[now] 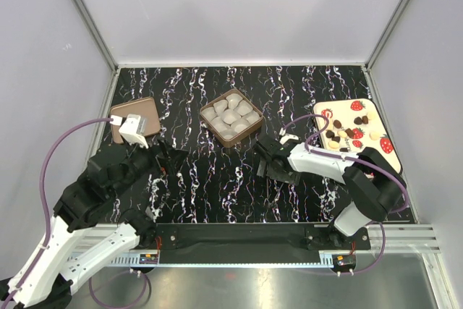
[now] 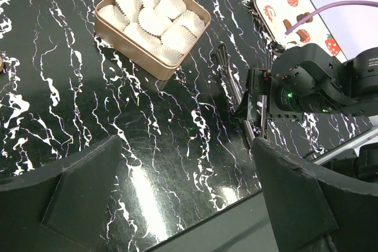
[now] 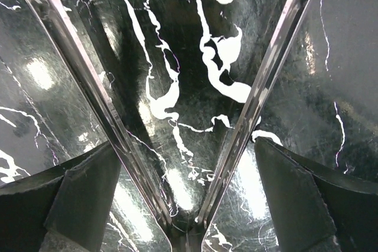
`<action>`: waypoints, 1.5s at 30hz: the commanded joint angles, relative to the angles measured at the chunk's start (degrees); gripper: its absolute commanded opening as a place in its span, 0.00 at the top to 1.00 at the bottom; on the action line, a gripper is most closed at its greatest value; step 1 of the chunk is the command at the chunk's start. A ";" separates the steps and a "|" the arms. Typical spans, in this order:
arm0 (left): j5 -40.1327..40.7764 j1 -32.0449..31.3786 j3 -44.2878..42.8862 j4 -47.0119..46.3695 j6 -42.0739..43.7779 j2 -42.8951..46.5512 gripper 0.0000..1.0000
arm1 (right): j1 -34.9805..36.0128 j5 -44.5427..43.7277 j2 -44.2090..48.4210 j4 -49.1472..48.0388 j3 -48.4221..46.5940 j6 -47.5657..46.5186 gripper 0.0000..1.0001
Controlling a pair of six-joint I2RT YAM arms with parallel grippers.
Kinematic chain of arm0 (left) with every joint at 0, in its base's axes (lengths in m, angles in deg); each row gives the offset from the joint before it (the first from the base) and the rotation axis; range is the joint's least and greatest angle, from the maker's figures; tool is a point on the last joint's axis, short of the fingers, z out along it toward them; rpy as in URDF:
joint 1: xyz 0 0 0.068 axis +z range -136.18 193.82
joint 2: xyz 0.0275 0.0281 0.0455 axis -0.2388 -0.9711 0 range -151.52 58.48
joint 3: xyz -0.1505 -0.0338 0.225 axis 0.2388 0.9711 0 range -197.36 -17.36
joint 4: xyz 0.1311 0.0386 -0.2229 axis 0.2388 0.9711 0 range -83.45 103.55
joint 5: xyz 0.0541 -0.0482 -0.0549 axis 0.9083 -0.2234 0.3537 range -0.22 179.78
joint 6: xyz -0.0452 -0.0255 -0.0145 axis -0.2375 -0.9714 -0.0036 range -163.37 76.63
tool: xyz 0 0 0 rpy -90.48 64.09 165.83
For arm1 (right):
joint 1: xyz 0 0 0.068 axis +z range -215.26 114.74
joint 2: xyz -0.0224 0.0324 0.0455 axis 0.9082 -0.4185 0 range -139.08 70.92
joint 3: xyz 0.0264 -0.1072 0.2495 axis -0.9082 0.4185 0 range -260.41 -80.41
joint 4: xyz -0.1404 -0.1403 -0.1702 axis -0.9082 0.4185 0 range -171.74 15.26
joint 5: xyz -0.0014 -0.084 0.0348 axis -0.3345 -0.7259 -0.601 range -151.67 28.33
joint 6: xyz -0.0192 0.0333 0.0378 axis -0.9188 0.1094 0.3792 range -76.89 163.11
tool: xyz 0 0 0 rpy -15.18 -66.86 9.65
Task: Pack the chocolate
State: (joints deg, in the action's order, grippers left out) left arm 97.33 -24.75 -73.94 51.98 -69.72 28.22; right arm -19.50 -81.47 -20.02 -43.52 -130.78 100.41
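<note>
The chocolate [image 1: 340, 135] lies as several small dark and pale pieces on a cream plate [image 1: 340, 110] printed with strawberries, at the right of the table. The left wrist view catches the same chocolate [image 2: 301, 33] and plate [image 2: 277, 1] behind the right arm. My right gripper [image 1: 266, 151] sits between plate and box, pointing down at the table. Metal tongs [image 3: 88, 87] lie between its fingers in a V. Their hinge is toward the table's near edge and each arm rests against a finger, and they lie spread wide on the table. My left gripper [image 2: 186, 143] hangs open and empty high over the left of the table.
A brown square box [image 1: 246, 102] filled with white paper cups [image 1: 231, 117] stands at mid-table. Its lid [image 1: 145, 110] lies at the far left beside the left wrist. From the left wrist the tongs [image 2: 227, 72] reach toward the box [image 2: 130, 51].
</note>
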 commanded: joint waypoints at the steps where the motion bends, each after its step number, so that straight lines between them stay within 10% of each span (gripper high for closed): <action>1: -0.34 0.07 -0.11 -2.19 0.77 -0.94 0.01 | 0.65 0.81 -1.70 3.18 -1.31 0.97 0.00; 17: 0.36 0.07 -0.11 -1.92 1.04 -0.94 0.01 | 0.65 1.42 -2.05 -6.84 4.58 -4.65 0.13; 25: 1.76 0.07 -2.74 -0.52 0.95 -2.08 0.01 | 0.65 -1.56 4.53 8.24 -6.74 -12.03 0.40; 45: 0.10 0.07 -0.21 -4.73 0.24 -5.86 0.01 | -11.98 4.32 14.82 24.18 -29.43 -25.12 0.50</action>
State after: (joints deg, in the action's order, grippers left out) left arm 97.98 -24.75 -75.07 51.37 -69.79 22.40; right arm -26.23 -78.95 -8.41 -21.53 -156.24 79.16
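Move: The tongs lie flat, hinge end toward the robot, between the right hand's open fingers, their middle practically at the hand point. The chocolate box with paper cups stands about 19 cm ahead and 15 cm to the left of the right hand; the strawberry tray of chocolates lies some 12 cm ahead and 25 cm to the right. From the left hand the tongs are roughly 23 cm right, 4 cm ahead and 28 cm below. The right fingers pinch the two arms of the tongs together from both sides, closing to about half open while the hand stays low at the table. Then it lifts fast, some 17 cm up and about 4 cm forward, turning roughly 15 degrees counter-clockwise and tilting the fingertips outward; near the top it swings a few centimetres right, towards the tray. ##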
